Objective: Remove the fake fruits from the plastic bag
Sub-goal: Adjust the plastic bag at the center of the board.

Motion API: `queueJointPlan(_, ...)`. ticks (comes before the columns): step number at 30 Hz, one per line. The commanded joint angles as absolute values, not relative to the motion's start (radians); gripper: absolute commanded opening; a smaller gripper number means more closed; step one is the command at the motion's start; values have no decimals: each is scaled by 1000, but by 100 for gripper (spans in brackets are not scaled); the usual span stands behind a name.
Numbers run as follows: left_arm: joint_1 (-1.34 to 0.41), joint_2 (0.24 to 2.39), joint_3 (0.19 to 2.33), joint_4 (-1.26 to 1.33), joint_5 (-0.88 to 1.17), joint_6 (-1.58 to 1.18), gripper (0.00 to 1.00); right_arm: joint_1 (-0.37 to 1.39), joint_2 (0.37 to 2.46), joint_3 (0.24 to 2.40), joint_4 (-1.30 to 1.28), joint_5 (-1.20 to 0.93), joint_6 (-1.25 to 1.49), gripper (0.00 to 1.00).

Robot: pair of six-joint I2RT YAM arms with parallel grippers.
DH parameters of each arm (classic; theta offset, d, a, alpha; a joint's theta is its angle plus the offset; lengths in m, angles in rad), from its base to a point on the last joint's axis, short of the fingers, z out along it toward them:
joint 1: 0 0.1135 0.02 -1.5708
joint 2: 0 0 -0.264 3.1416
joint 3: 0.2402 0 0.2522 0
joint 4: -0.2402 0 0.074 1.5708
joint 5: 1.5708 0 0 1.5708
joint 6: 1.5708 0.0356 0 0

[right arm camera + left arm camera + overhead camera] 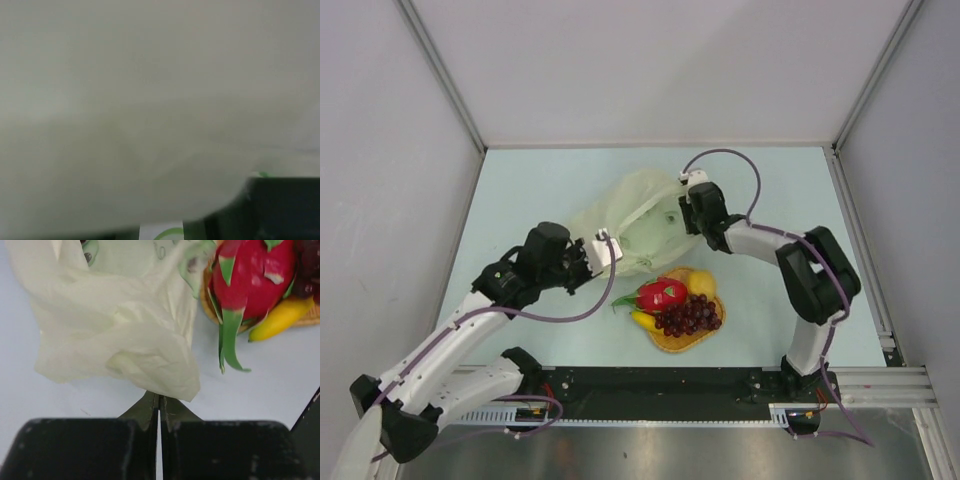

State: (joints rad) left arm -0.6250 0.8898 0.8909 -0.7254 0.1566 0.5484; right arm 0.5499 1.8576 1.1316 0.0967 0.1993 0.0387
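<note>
The plastic bag (628, 222) lies crumpled at the table's middle and looks slack. My left gripper (609, 251) is at its left edge. In the left wrist view the jaws (159, 397) are shut, with a fold of the bag (110, 325) at their tips. My right gripper (686, 205) is pressed into the bag's right side. The bag (150, 100) fills the right wrist view and hides the jaws. The dragon fruit (663, 294) (250, 275), lemon (701, 283), banana (643, 320) (280, 317) and grape bunch (690, 315) lie on the round orange mat (672, 343).
The mat stands just in front of the bag, between the two arms. Grey walls close off the left, back and right of the pale table (520, 200). A metal rail (880, 375) runs along the near edge.
</note>
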Motion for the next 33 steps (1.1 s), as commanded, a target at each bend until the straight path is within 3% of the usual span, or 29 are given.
queueJointPlan(1, -618, 920, 975, -548, 227, 390, 0, 566, 1593, 1005, 38, 174, 64, 34)
queueJointPlan(5, -618, 937, 1044, -555, 375, 376, 0, 607, 1537, 954, 84, 100, 75, 33)
queueJointPlan(11, -620, 996, 1072, -554, 454, 399, 0, 586, 1663, 1015, 163, 138, 54, 36)
queueJointPlan(24, -618, 1049, 1083, -540, 574, 405, 0, 517, 1879, 1210, 227, 115, 113, 70)
queueJointPlan(33, -617, 1149, 1196, -529, 623, 439, 0, 444, 1976, 1335, 242, 236, 77, 71)
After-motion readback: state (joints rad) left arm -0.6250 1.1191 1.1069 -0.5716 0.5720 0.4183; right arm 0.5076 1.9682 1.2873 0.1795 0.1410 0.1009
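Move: The plastic bag, its near edge already in the left fingers, has its middle about 16 cm ahead of the left hand, 6 cm to its right and 13 cm lower. From the right hand, already inside the bag, that middle lies about 11 cm left, 4 cm back and slightly lower. From the left hand, the dragon fruit is some 12 cm right and about level, the basket 16 cm right and 4 cm back, and the yellow fruit 20 cm right and 3 cm ahead, all around 15 cm below. The bag's near edge, still pinched in the shut left fingers, is carried right about 9 cm and up some 6 cm, past the far side of the dragon fruit, the wrist rolling left side down and turning clockwise. Inside the bag the right hand first lifts back and up some 7 cm, then reaches forward about 11 cm while sinking partway, its fingers spreading from a third to well open. ##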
